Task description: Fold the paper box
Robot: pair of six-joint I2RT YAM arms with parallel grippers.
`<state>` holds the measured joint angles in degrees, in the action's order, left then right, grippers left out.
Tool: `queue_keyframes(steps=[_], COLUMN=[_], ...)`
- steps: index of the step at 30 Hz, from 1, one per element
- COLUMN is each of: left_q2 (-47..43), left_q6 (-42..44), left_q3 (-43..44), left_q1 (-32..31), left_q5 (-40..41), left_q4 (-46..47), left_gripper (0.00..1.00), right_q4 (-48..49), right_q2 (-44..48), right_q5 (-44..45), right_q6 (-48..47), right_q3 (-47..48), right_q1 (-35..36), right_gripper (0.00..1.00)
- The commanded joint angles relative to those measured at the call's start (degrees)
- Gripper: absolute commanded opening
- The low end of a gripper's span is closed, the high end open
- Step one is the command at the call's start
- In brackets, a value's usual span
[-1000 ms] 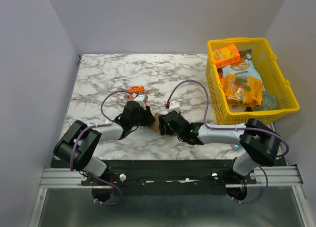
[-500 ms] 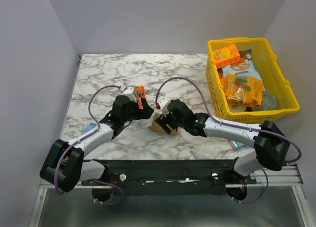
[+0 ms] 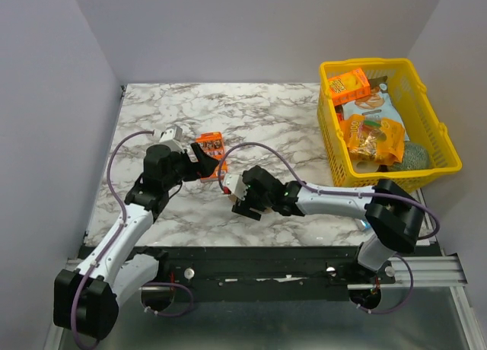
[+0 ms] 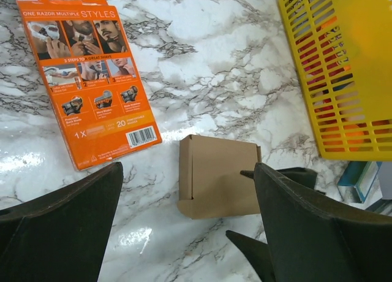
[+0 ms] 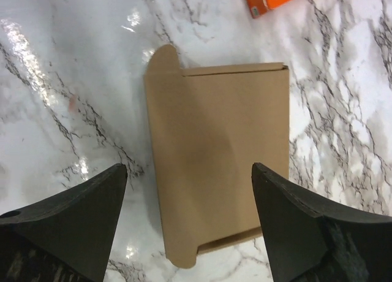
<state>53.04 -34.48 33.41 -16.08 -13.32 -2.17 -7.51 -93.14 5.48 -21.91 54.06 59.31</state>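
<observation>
The paper box (image 5: 217, 153) is plain brown cardboard and lies flat on the marble table with its end tabs sticking out. My right gripper (image 5: 188, 168) hovers straight above it, open, with a finger on either side and nothing held. In the top view this gripper (image 3: 239, 198) covers most of the box. My left gripper (image 4: 188, 167) is open too and stands back to the left. It looks towards the box (image 4: 217, 184) without touching it. Seen from above, the left gripper (image 3: 202, 166) sits beside the orange razor pack (image 3: 211, 147).
The orange razor pack (image 4: 86, 67) lies flat just left of the box. A yellow basket (image 3: 441, 163) full of snacks stands at the right. A small blue item (image 4: 361, 181) lies near the basket's front corner.
Both grippers have opened and let go of the box, which now lies flat on the table. The left arm has drawn back to the left; the right gripper stays over the box.
</observation>
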Motion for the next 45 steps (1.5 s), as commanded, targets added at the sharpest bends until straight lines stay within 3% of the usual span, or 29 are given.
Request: queue_keyframes(steps=[1, 5, 11, 19, 22, 27, 33, 40, 45], left_q2=[-0.5, -1.0, -1.1, -1.9, -2.1, -2.9, -4.0, -5.3, -6.6], left_q6=[4.8, 10.5, 15.0, 16.2, 16.1, 16.5, 16.7, 18.1, 18.7], left_q3=[7.5, 11.6, 12.6, 10.9, 10.7, 10.4, 10.1, 9.7, 8.6], left_q1=[0.9, 1.2, 1.3, 2.1, 2.3, 2.5, 2.6, 2.6, 2.6], left_q5=[-4.8, -4.6, -1.8, -1.7, -2.4, -2.9, -3.3, -8.2, -17.1], left_q4=[-10.6, -16.9, -17.5, -16.6, -16.4, -16.4, -16.2, -14.5, -10.9], left_gripper=[0.97, 0.97, 0.97, 0.97, 0.97, 0.97, 0.97, 0.97, 0.97], right_q4=[2.9, 6.2, 10.2, 12.3, 12.3, 11.1, 5.0, -4.4, -11.6], right_q2=[-3.8, -5.0, -8.1, -10.3, -11.7, -12.0, -6.6, 2.2, 5.9], right_q5=[5.7, 9.2, 18.7, 19.7, 19.9, 18.7, 13.4, 5.3, -8.2], right_q6=[-0.7, -0.1, -0.8, -5.2, -6.2, -5.7, -1.7, 4.0, 6.1], right_q3=[0.9, -0.1, -0.5, -2.0, -2.1, -1.6, -0.3, 3.6, 6.5], right_q1=[1.7, 2.1, 2.6, 3.4, 3.5, 3.6, 3.6, 2.9, -0.5], right_gripper=[0.87, 0.84, 0.78, 0.70, 0.63, 0.43, 0.28, 0.26, 0.25])
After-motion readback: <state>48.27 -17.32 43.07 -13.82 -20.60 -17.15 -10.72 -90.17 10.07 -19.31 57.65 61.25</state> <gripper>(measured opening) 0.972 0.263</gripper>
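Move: The right hand hangs just over the near side of the folded paper box, whose middle is about 3 cm ahead, sideways level with the hand, and 4 cm below. The orange razor pack lies some 14 cm ahead and 9 cm left of that hand, about 5 cm below. From the left hand the box is roughly 9 cm right, 1 cm back and 15 cm down. Closing, the right hand reaches 5 cm forward-down to the box, then retreats up-back 7; the left rises 4. ##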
